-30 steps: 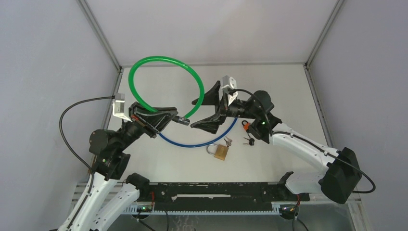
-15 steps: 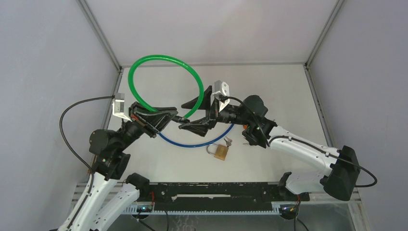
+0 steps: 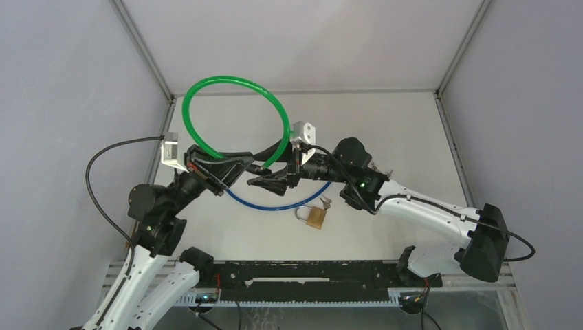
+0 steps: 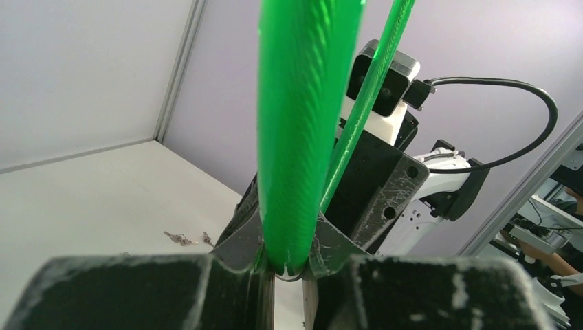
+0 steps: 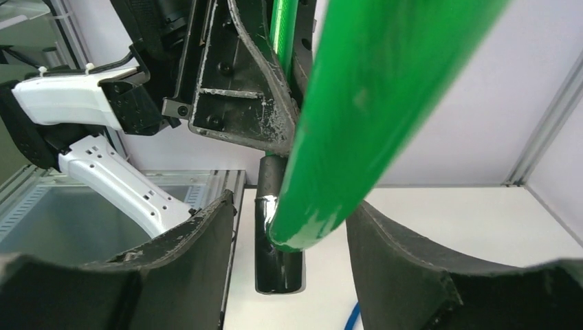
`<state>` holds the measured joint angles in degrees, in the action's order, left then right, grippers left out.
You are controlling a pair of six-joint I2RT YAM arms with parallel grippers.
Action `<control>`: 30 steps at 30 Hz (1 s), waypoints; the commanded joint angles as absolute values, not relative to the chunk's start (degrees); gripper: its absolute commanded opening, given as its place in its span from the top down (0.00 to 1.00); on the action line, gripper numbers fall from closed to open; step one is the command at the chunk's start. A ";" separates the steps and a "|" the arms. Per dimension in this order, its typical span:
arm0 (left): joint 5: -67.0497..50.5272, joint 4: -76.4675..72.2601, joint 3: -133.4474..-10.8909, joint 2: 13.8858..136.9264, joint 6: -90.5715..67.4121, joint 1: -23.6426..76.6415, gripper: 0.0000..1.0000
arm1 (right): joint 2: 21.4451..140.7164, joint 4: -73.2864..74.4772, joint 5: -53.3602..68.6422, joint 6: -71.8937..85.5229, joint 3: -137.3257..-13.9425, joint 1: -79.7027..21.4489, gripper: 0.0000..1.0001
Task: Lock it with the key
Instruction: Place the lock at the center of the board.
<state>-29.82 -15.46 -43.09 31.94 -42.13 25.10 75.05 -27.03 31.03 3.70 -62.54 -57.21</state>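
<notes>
A green cable lock [image 3: 237, 81] arches in a loop over the table's back left. My left gripper [image 3: 240, 165] is shut on it near its end; in the left wrist view the green cable [image 4: 302, 137] rises from between the closed jaws of the left gripper [image 4: 289, 271]. The cable's black lock head [image 5: 278, 254] hangs between the two fingers of my right gripper [image 5: 289, 234]. That gripper is open, with gaps on both sides. From above, the right gripper [image 3: 265, 167] meets the left one nose to nose. Small keys [image 4: 182, 238] lie on the table.
A blue cable [image 3: 275, 205] curves on the table under both grippers. A brass padlock [image 3: 315, 216] with a key bunch [image 3: 324, 201] lies in front of the right arm. Grey walls close in the back and sides.
My right arm has moved left, bringing its gripper around the cable end, and its jaws have narrowed. Some keys right of the padlock are now covered by that arm. The left arm has held still.
</notes>
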 commanded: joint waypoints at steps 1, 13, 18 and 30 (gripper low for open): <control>-28.65 -20.44 -43.82 31.70 -43.24 25.05 1.00 | 75.10 -26.50 29.97 1.65 -65.77 -57.78 0.39; -28.65 -20.70 -43.21 31.38 -43.55 25.22 1.00 | 74.90 -26.78 29.78 1.61 -66.45 -58.18 1.00; -26.85 -19.86 -42.27 30.87 -44.17 25.22 0.90 | 73.98 -26.72 29.72 3.56 -66.49 -57.62 1.00; -24.39 -20.33 -40.70 29.96 -35.01 25.10 0.07 | 71.76 -24.37 31.51 8.56 -66.38 -54.05 1.00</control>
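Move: Between the right hand's open fingers is the green cable lock's black barrel, about 1 cm to the left of the hand point and level with it; the cable loop's middle rises some 4 cm ahead, 4 cm left and 8 cm up. The brass padlock lies far below on the board, about 17 cm right and 15 cm back. From the left hand, still pinching the green cable, the barrel is about 3 cm right and 1 cm back. Closing on the black barrel almost in place, the right fingers pinch it first, while the left hand keeps hold of the green cable beside it. Only then do the left fingers open wide and let go of the cable, that hand hardly shifting; the right keeps its grip and sinks about 1 cm, edging slightly forward. ##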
